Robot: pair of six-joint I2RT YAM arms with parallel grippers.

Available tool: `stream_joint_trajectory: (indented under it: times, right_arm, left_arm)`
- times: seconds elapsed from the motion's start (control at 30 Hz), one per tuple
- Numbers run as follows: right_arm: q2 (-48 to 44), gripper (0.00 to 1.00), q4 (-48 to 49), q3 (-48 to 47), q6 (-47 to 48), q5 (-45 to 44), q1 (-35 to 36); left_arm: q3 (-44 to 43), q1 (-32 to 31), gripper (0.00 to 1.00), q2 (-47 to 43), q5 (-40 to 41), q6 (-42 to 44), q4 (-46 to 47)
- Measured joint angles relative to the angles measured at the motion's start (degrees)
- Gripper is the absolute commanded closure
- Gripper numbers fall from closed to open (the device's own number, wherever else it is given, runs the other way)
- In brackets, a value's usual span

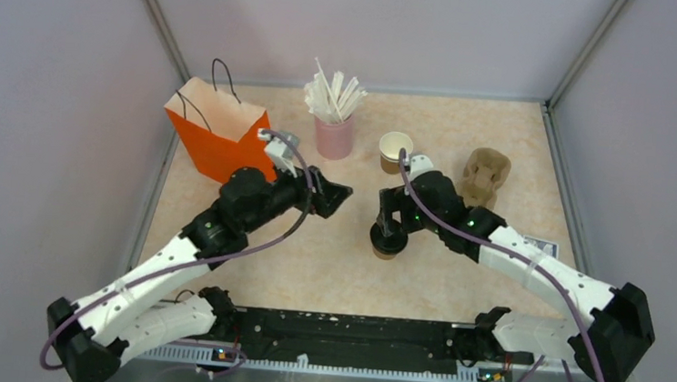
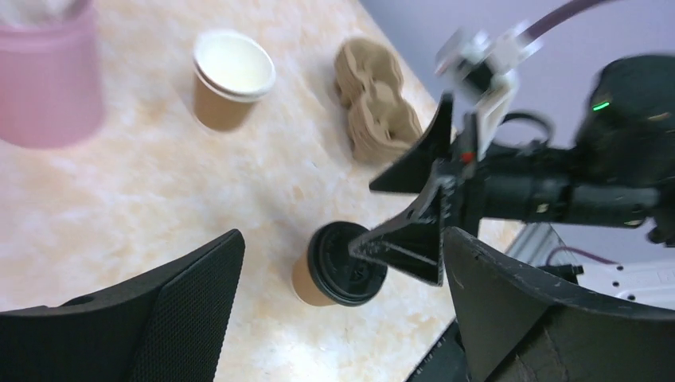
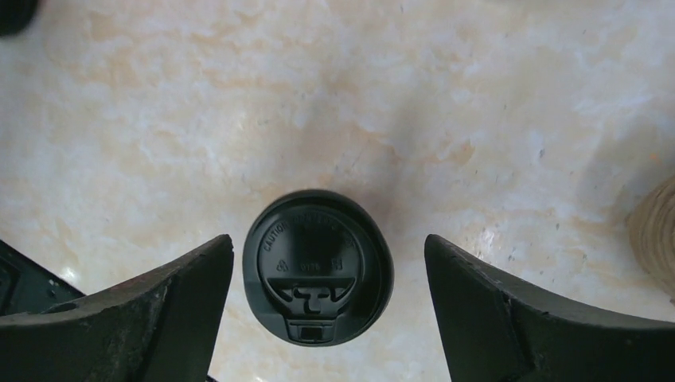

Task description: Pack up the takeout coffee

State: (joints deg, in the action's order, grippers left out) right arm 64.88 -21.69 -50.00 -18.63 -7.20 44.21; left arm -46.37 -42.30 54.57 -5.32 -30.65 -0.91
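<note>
A takeout coffee cup [image 3: 318, 267], brown paper with a black lid, stands on the table [image 1: 329, 263] below the spread fingers of my right gripper [image 3: 328, 243]. The gripper is open. From above, the same cup [image 1: 388, 241] sits just under the right gripper [image 1: 389, 224]. A second brown cup [image 1: 396, 150], without a lid and white inside, stands further back. My left gripper [image 1: 330, 195] is open and empty, to the left of the lidded cup [image 2: 342, 270]. The orange bag [image 1: 216, 131] stands at the back left.
A pink cup of white straws [image 1: 334, 136] stands between the bag and the lidless cup. A tan pulp cup carrier [image 1: 486, 177] lies at the back right, close behind the right arm. Grey walls close in the table on three sides.
</note>
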Motion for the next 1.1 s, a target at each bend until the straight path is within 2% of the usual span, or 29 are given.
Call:
stream_joint_trajectory:
  times: [0.13, 0.27, 0.37, 0.47, 0.67, 0.87, 1.1]
  right_arm:
    - [2.16, 0.21, -3.32, 0.22, -0.46, 0.00, 1.64]
    - [1.51, 0.24, -5.05, 0.66, -2.89, -0.81, 1.73]
    - [-1.07, 0.28, -4.90, 2.49, -4.85, 0.31, -0.22]
    - [-6.56, 0.33, -4.09, 6.69, -6.69, 4.07, -5.27]
    - [-15.08, 0.45, 0.94, 18.99, -11.13, 15.87, -15.91]
    - [-18.75, 0.52, 6.19, 26.86, -15.61, 24.28, -20.39]
    - [-19.41, 0.55, 10.80, 27.98, -17.68, 28.20, -23.02]
  left_arm:
    - [2.12, 0.07, 0.01, -10.43, 5.92, 3.85, -2.27]
    - [2.25, 0.15, 0.01, -10.75, 5.88, 5.31, -2.54]
    - [2.25, 0.22, 0.02, -3.85, 1.55, 5.97, -1.68]
    - [2.25, 0.22, 0.10, 6.29, -4.72, 7.13, 0.55]
    - [2.23, 0.22, 0.21, 22.12, -15.85, 7.85, 4.96]
    - [1.64, 0.22, 0.24, 30.47, -21.49, 7.80, 9.53]
    - [1.22, 0.22, 0.30, 34.10, -23.58, 7.19, 13.51]
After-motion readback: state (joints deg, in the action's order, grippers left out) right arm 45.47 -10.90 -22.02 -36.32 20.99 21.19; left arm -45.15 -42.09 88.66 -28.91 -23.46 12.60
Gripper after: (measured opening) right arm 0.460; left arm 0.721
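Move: The lidded coffee cup stands nearly under my right hand, level sideways, about 3 cm back and 11 cm below. From my left hand it is about 11 cm right, 2 cm back and 22 cm below. From my right hand, the empty cups stand some 20 cm ahead; the cup carrier is about 15 cm ahead and 20 cm right. The pink straw holder lies 22 cm ahead of my left hand, 3 cm left. After lifting about 3 cm and edging left, I drop my left hand some 20 cm and swing it right to the coffee cup's left side, turning about 25 degrees clockwise and narrowing the fingers a little. My right hand sinks, slips right and back to the cup's right side and rolls its left side up, its fingers half closing; both end with fingertips close by the lid. ##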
